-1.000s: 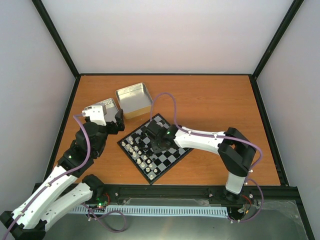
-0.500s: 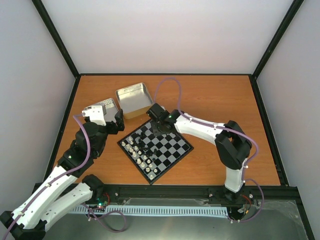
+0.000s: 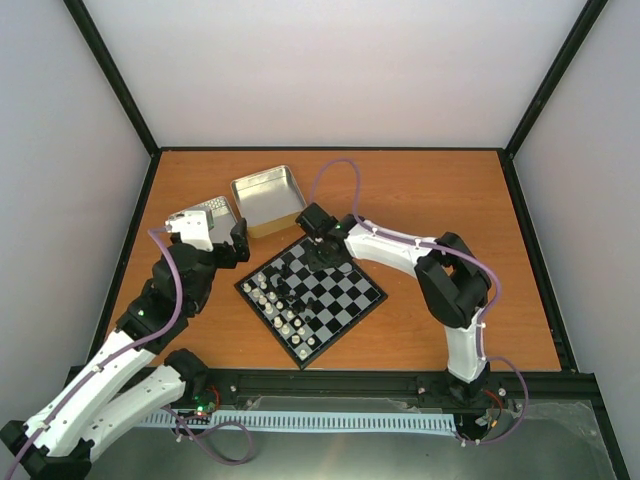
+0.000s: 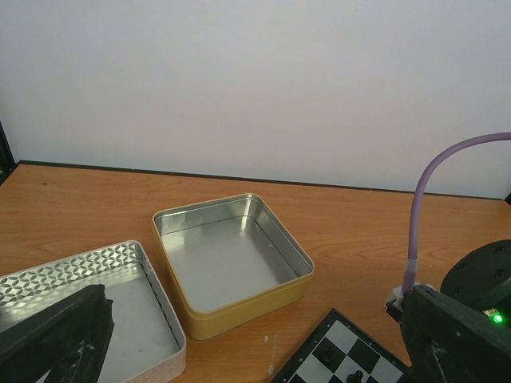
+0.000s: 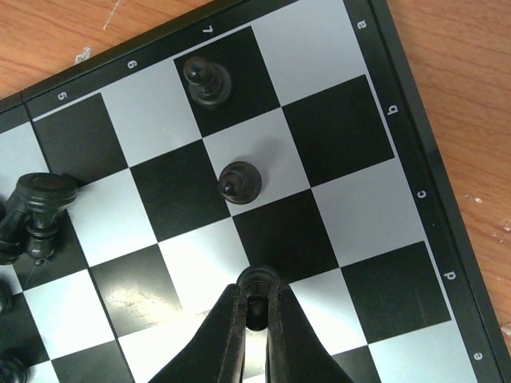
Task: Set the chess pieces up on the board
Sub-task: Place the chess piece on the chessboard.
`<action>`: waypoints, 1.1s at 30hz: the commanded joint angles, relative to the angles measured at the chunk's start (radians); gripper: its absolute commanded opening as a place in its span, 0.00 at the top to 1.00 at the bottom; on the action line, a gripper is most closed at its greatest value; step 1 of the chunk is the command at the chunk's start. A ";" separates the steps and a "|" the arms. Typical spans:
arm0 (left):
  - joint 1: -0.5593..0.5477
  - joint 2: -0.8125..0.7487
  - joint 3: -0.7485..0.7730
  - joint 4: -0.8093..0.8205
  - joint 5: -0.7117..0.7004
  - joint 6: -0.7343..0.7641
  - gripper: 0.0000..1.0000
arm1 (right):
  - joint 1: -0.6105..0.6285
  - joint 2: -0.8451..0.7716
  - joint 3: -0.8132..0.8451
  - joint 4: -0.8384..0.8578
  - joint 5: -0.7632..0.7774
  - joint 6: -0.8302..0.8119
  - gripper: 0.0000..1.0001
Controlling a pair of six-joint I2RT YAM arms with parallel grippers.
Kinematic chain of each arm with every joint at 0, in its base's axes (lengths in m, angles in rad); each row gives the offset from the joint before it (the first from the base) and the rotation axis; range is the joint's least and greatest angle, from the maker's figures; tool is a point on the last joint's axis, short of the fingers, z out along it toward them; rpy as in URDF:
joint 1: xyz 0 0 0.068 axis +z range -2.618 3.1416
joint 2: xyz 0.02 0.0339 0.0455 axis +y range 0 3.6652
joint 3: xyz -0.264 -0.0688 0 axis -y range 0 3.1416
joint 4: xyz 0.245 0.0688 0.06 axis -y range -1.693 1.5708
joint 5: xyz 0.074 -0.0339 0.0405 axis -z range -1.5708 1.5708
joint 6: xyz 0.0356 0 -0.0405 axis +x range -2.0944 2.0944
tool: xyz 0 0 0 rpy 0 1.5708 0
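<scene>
The board [image 3: 345,300] lies turned like a diamond between the arms. White chess pieces [image 3: 275,305] line its near-left side, and black ones [image 3: 285,272] stand behind them. My right gripper [image 5: 256,307] is shut on a black pawn [image 5: 259,281] just above the squares near the board's far corner [image 3: 322,252]. Two more black pawns [image 5: 239,182] [image 5: 207,80] stand upright ahead of it. Several black pieces [image 5: 36,211] lie bunched at the left. My left gripper [image 3: 238,246] hovers open and holds nothing, off the board's left corner.
A gold-sided metal tin [image 4: 231,259] sits empty behind the board. A patterned white tin [image 4: 120,311] lies to its left, partly under my left fingers. Black frame rails and white walls border the wooden table [image 3: 450,200].
My right gripper has moved from the board's middle to its far corner, still shut on the pawn. The left arm has stayed put.
</scene>
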 commanded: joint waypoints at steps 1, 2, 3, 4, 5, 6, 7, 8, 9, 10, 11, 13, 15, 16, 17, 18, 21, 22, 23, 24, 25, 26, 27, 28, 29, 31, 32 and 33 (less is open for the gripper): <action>0.001 0.000 0.019 0.013 -0.005 0.006 0.00 | -0.017 0.028 0.045 -0.015 -0.015 -0.013 0.96; 0.000 0.000 0.019 0.013 -0.005 0.005 0.01 | -0.019 0.036 0.050 -0.019 -0.013 -0.013 0.96; 0.000 0.000 0.019 0.014 -0.005 0.005 0.00 | -0.021 0.041 0.056 -0.024 -0.011 -0.013 0.96; 0.000 0.000 0.019 0.014 -0.004 0.006 0.00 | -0.024 0.046 0.061 -0.029 -0.010 -0.012 0.96; 0.000 0.000 0.018 0.013 -0.003 0.004 0.00 | -0.026 0.051 0.066 -0.031 -0.010 -0.013 0.96; 0.000 0.000 0.019 0.012 -0.003 0.006 0.00 | -0.028 0.057 0.069 -0.033 -0.011 -0.014 0.96; 0.000 0.002 0.019 0.011 -0.004 0.005 0.00 | -0.028 0.062 0.074 -0.035 -0.013 -0.015 0.96; 0.000 0.002 0.019 0.012 -0.004 0.005 0.00 | -0.029 0.067 0.079 -0.039 -0.014 -0.015 0.96; 0.000 0.002 0.019 0.011 -0.004 0.006 0.00 | -0.029 0.071 0.082 -0.042 -0.013 -0.014 0.96; 0.000 0.002 0.019 0.011 -0.004 0.005 0.00 | -0.030 0.074 0.085 -0.048 -0.015 -0.014 0.96; 0.000 0.002 0.019 0.010 -0.002 0.006 0.00 | -0.031 0.078 0.087 -0.051 -0.014 -0.014 0.96; 0.000 0.002 0.019 0.010 -0.003 0.005 0.00 | -0.031 0.082 0.090 -0.054 -0.012 -0.013 0.96; 0.000 0.003 0.019 0.010 0.000 0.005 0.00 | -0.032 0.084 0.088 -0.057 -0.010 -0.013 0.96; 0.001 0.004 0.019 0.010 0.000 0.005 0.00 | -0.032 0.085 0.089 -0.057 -0.010 -0.014 0.95; 0.000 0.005 0.019 0.011 0.000 0.005 0.00 | -0.033 0.087 0.090 -0.057 -0.010 -0.014 0.95; 0.001 0.005 0.019 0.010 0.001 0.006 0.00 | -0.033 0.089 0.091 -0.059 -0.012 -0.014 0.93; 0.000 0.005 0.019 0.009 0.002 0.004 0.00 | -0.033 0.089 0.097 -0.063 -0.015 -0.014 0.86; 0.000 0.005 0.019 0.009 0.003 0.004 0.00 | -0.033 0.085 0.097 -0.063 -0.015 -0.014 0.83; 0.000 0.005 0.019 0.009 0.002 0.004 0.00 | -0.033 0.079 0.098 -0.064 -0.015 -0.013 0.80; 0.000 0.006 0.019 0.010 0.003 0.004 0.00 | -0.033 0.069 0.099 -0.063 -0.015 -0.012 0.77; 0.000 0.007 0.018 0.010 0.006 0.003 0.00 | -0.033 0.055 0.098 -0.060 -0.016 -0.012 0.74; 0.000 0.009 0.017 0.010 0.008 0.005 0.00 | -0.034 0.041 0.096 -0.055 -0.017 -0.012 0.72; 0.002 0.014 0.018 0.011 0.017 0.009 0.00 | -0.034 0.026 0.096 -0.053 -0.018 -0.011 0.70; 0.000 0.019 0.017 0.011 0.027 0.013 0.00 | -0.034 0.008 0.093 -0.050 -0.020 -0.014 0.69; 0.000 0.026 0.019 0.012 0.043 0.021 0.00 | -0.034 -0.010 0.086 -0.040 -0.026 -0.017 0.67; 0.001 0.044 0.016 0.016 0.086 0.031 0.00 | -0.035 -0.050 0.070 -0.024 -0.021 -0.016 0.63; 0.000 0.058 0.016 0.018 0.113 0.039 0.00 | -0.034 -0.071 0.060 -0.022 -0.014 -0.014 0.63; 0.001 0.075 0.018 0.016 0.142 0.042 0.00 | -0.034 -0.091 0.045 -0.016 -0.009 -0.011 0.62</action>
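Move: The black pawn is already pinched in the right hand; the dark square meant for it lies about 1 cm ahead and 3 cm below, with no offset to the side. A standing black pawn is roughly 3 cm ahead and 2 cm left of the hand, another some 5 cm ahead and 4 cm left; tumbled black pieces lie level with it, about 6 cm left. From the left hand, that square is around 5 cm ahead, 22 cm right and 27 cm below. The held black pawn is carried about 1 cm forward and lowered a little over 1 cm onto its dark square, in line with the two standing pawns, by the right hand, fingers pointing down. There the hand stays while its fingers open and let go of the pawn, then it starts straight up, rising some 2 cm clear. ##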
